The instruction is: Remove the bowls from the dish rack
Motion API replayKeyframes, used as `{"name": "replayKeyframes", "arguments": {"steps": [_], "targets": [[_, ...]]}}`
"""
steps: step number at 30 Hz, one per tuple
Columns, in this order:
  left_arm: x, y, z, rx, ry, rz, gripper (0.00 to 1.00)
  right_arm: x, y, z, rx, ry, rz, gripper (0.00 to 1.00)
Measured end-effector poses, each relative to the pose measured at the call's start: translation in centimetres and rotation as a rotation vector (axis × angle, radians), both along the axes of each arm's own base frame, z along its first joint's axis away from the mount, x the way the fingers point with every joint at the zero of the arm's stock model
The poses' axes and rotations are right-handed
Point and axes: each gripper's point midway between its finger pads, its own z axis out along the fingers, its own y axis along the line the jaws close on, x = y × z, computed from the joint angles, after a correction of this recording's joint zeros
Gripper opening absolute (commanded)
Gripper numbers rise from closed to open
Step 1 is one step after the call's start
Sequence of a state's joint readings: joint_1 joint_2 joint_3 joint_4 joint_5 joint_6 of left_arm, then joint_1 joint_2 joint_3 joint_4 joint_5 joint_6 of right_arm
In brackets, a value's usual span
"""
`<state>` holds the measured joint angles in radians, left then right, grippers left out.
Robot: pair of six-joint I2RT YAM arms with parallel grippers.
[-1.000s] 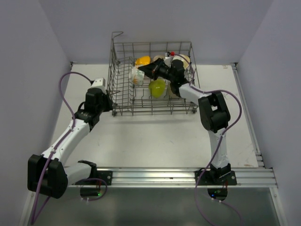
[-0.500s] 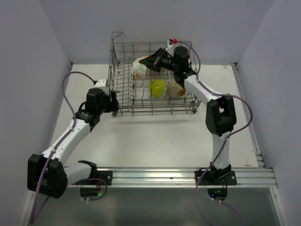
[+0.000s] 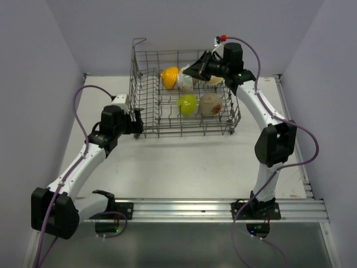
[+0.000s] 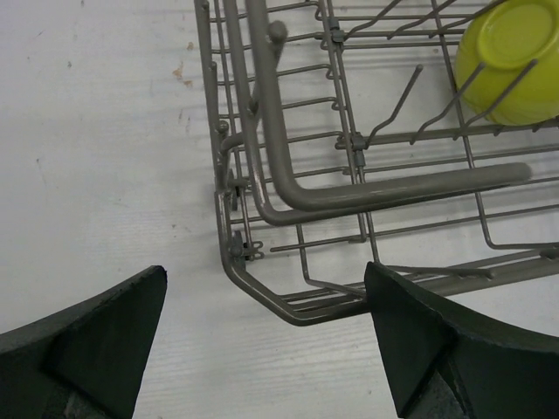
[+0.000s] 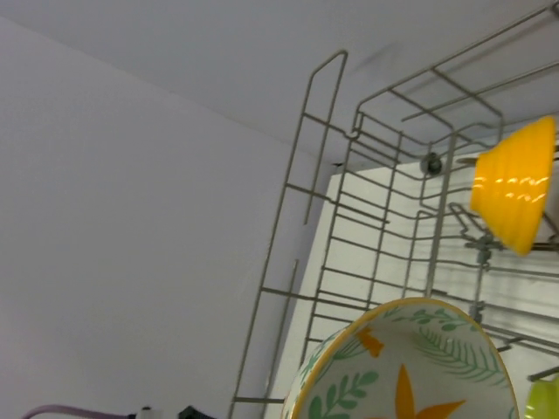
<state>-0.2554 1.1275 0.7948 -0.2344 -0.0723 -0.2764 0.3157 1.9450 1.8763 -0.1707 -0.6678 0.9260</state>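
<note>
The grey wire dish rack (image 3: 135, 89) stands at the back of the table. My right gripper (image 3: 193, 74) is raised over the rack's rear, shut on a white bowl with green leaves and orange flowers (image 3: 184, 82); in the right wrist view this patterned bowl (image 5: 410, 367) fills the bottom edge and the fingers are hidden. An orange bowl (image 3: 169, 75) (image 5: 515, 183), a yellow-green bowl (image 3: 187, 104) (image 4: 514, 57) and a beige bowl (image 3: 211, 104) rest in the rack. My left gripper (image 3: 136, 120) (image 4: 266, 336) is open, its fingers either side of the rack's front-left corner (image 4: 288, 305).
Another beige bowl (image 3: 215, 80) sits at the rack's back right, behind the right wrist. White table (image 3: 184, 164) stretches in front of the rack. A metal rail (image 3: 184, 207) runs along the near edge. Grey walls close in on both sides and behind.
My right arm has risen and swung back to the right, lifting the patterned bowl up from among the tines. My left gripper has opened off the rack's front-left corner.
</note>
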Motion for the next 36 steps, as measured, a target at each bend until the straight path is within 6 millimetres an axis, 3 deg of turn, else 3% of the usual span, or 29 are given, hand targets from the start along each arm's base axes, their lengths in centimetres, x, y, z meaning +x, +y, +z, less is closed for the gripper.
{"name": "replayKeyframes", "arguments": {"steps": [13,24,30,36], "targets": [[-0.5,-1.0,0.2,-0.018,0.004,-0.051,1.00,-2.3,-8.6,1.2,-0.323,-0.082,-0.114,0.00],[-0.6,-1.1,0.2,-0.021,0.004,-0.058,1.00,-2.6,-15.6,-0.1,-0.650,-0.071,-0.255,0.00],[-0.8,-1.4,0.4,-0.032,0.004,-0.073,1.00,-2.3,-19.8,-1.7,-0.810,-0.010,-0.369,0.00],[-0.9,-1.6,0.4,-0.039,0.007,-0.085,1.00,-0.7,-22.9,-5.3,-0.928,0.089,-0.452,0.00]]}}
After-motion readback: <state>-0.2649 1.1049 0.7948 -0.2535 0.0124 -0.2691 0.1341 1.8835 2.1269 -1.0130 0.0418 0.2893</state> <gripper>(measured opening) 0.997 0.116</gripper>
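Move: I already hold the floral bowl by its rim in my right hand. The clear table beside the rack is about 30 cm right, 4 cm back and 30 cm down. Some 20 cm below me sit the lime bowl, 3 cm back, and the brown bowl, 3 cm back and 10 cm right; the yellow-dotted bowl is 12 cm out, 13 cm right. From my left hand the clear spot lies about 50 cm right, 10 cm out and 15 cm down. Keeping the bowl's rim pinched, I swing my right hand about 23 cm to the right, over the brown bowl and the rack's right side to the clear table. I stay nearly level at first, then sink some 5 cm towards the end, while the wrist turns roughly 60 degrees, swinging the fingers from pointing left to pointing mostly down and somewhat clockwise. ##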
